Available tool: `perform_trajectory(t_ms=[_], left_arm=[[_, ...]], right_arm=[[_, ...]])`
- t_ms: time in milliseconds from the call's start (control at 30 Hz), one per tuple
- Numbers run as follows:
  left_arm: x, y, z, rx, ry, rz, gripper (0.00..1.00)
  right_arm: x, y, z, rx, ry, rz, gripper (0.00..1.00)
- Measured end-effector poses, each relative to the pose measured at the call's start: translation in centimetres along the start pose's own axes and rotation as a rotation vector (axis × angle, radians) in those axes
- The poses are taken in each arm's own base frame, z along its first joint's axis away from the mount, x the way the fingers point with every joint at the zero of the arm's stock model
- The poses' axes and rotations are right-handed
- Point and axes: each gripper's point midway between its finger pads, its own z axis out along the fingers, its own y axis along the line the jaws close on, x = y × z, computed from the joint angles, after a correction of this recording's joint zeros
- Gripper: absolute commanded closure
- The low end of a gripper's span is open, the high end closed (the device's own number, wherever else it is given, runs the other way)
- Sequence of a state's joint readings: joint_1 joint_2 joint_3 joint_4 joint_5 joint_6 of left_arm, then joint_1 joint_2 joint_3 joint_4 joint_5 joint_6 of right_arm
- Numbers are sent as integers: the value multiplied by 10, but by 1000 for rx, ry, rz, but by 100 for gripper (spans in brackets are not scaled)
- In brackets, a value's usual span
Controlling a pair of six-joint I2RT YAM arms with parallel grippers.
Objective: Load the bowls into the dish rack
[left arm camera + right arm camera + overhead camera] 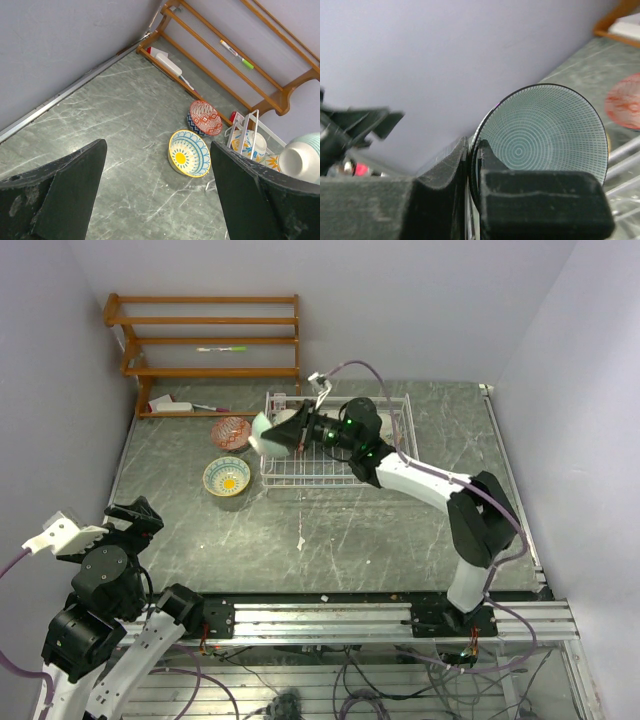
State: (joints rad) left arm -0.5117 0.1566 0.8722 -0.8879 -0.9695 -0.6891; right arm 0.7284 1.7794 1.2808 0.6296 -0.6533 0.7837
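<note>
My right gripper [291,430] is shut on the rim of a teal bowl [266,436], holding it on edge over the left end of the white wire dish rack [300,475]. In the right wrist view one finger is inside the teal bowl [545,132] and the other outside, so the gripper [474,150] pinches the rim. A reddish bowl [231,432] and a yellow-blue bowl [227,476] sit on the table left of the rack. My left gripper [158,150] hangs open and empty near the table's front left, well short of the yellow-blue bowl [189,153]. A blue-orange bowl [250,145] stands in the rack.
A brown wooden slatted shelf [210,340] stands against the back wall, with a marker [222,348] on one level and a white object [172,403] on the lowest. Walls close the table in on the left and right.
</note>
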Motion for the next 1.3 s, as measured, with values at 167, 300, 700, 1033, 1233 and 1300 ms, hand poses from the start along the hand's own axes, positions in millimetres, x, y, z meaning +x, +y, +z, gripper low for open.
perform_trajectory(t_ms=[167,300,700,1033,1233,1300], left_arm=[[0,0,0,0,0,0,5],[0,0,0,0,0,0,4],[0,0,0,0,0,0,4],[0,0,0,-1,1,2,4],[0,0,0,-1,1,3,5],[0,0,0,-1,1,3,5]], right_arm=[[-10,-82,-17,173,-144,136,100],[13,-125,-28,282,-190,247,100],[11,-166,-35,327,-353,354,100],[28,-194,-38,329,-382,463,100],[27,-201,-45,356,-413,501,95],[26,-204,-48,367,-423,516,93]])
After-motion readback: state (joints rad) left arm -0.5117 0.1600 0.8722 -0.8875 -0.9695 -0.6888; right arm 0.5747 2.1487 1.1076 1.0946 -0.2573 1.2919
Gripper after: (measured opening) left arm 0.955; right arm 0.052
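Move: The right hand holds the green bowl by its rim; the free spot for it at the rack's left end lies about 13 cm ahead, 3 cm to the right and 20 cm below. Farther out stands the blue-flowered bowl, some 20 cm ahead and 2 cm right of that hand, with the orange-flowered bowl 11 cm to its right. The yellow bowl sits 6 cm ahead, 16 cm left. From the idle left hand the spot is about 28 cm ahead and 28 cm right. The right hand keeps its pinch on the green bowl's rim and carries it down some 15 cm and forward nearly as far, edging about 6 cm right, into the left end of the rack just short of the blue-flowered bowl. The descent levels off briefly partway before a second drop, while the wrist turns some 40 degrees overall, the fingers swinging clockwise from pointing left to pointing forward-left; they stay shut, and the travel slows to a creep at the end. ##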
